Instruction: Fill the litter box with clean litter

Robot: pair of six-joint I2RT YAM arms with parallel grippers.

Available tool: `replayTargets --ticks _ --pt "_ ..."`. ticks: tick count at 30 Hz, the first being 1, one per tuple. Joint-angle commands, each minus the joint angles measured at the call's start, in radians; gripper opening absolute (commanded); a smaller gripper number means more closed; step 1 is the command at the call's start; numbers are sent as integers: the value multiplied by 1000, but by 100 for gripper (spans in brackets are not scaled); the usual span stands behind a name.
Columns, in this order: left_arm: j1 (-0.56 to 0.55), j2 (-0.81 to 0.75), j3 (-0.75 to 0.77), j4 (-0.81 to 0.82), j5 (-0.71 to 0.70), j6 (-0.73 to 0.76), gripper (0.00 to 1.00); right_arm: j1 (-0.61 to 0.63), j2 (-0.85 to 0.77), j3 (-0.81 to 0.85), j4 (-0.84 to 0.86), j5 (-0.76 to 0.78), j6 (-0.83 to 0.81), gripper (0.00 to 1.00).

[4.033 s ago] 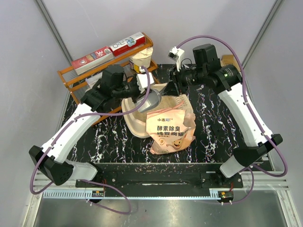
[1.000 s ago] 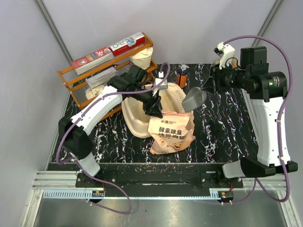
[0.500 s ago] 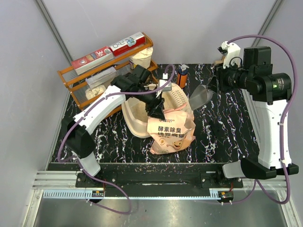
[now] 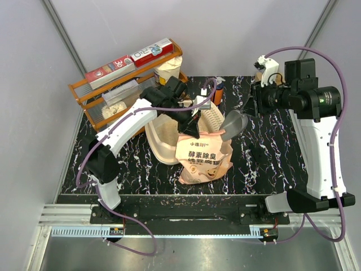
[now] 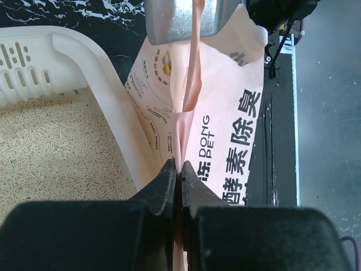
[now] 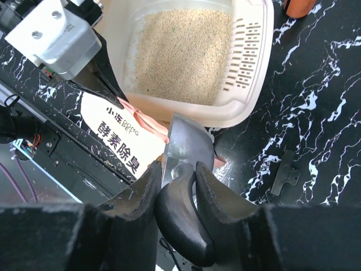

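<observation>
The cream litter box (image 4: 153, 145) lies in the middle of the table, its slotted end (image 6: 245, 48) to the far right. Tan litter (image 6: 186, 51) covers its floor (image 5: 51, 152). The peach-orange litter bag (image 4: 203, 159) stands against the box's near wall (image 5: 104, 90). My left gripper (image 4: 193, 131) is shut on the bag's upper edge (image 5: 189, 96), and its jaws (image 5: 180, 169) pinch the thin pink film. My right gripper (image 4: 248, 110) is shut on the dark handle of a metal scoop (image 6: 189, 144). The scoop (image 4: 232, 123) hangs just right of the bag's top (image 6: 121, 141).
An orange wooden rack (image 4: 113, 93) with boxes on it stands at the back left, a white roll (image 4: 168, 70) beside it. An orange bottle (image 4: 217, 93) stands behind the litter box. A small dark piece (image 6: 285, 169) lies on the black marbled table (image 4: 265, 152).
My left gripper has closed on the bag's upper edge; it was open before. My right arm has brought the scoop to the right.
</observation>
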Motion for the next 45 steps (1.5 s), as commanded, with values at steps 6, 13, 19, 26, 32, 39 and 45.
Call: replayTargets --ticks 6,13,19,26,32,39,45 --pt "-7 -197 -58 84 -36 -48 0 6 -14 31 -131 -4 -12 0" --pt "-6 -278 -124 166 -87 -114 0 6 -12 14 -186 -33 -44 0" --pt "-7 -294 -142 175 -87 -132 0 9 -10 -64 -191 -70 -52 0" --pt "-9 -318 -151 180 -99 -132 0 64 36 -84 -248 -47 -110 0" --pt "-16 -355 -177 224 -119 -170 0 191 16 -174 -194 83 -26 0" --pt "-62 -413 -262 311 -167 -239 0 190 6 -302 -106 216 120 0" --pt "-102 -413 -270 371 -208 -301 0 190 -13 -426 33 258 198 0"
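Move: The right hand already holds the scoop, its blade reaching left and down. The litter bag's mouth lies about 9 cm to that hand's left, 3 cm back and some 17 cm below. The litter box's middle is some 16 cm left, 5 cm ahead and 34 cm below, the black clip about 10 cm right, 4 cm back and 37 cm below. The left hand already pinches the bag's rim; the mouth's middle lies about 7 cm right, 1 cm back and 2 cm lower. Up about 5 cm, drifting back and left, the left hand first lifts the bag's pinched rim, pauses, then draws it a little farther back. The right hand waits, then sinks some 12 cm in all, swinging left over the bag and partly back right while its fingers tip about 20 degrees further down, taking the scoop blade into the bag's mouth; both grips stay as they are. ##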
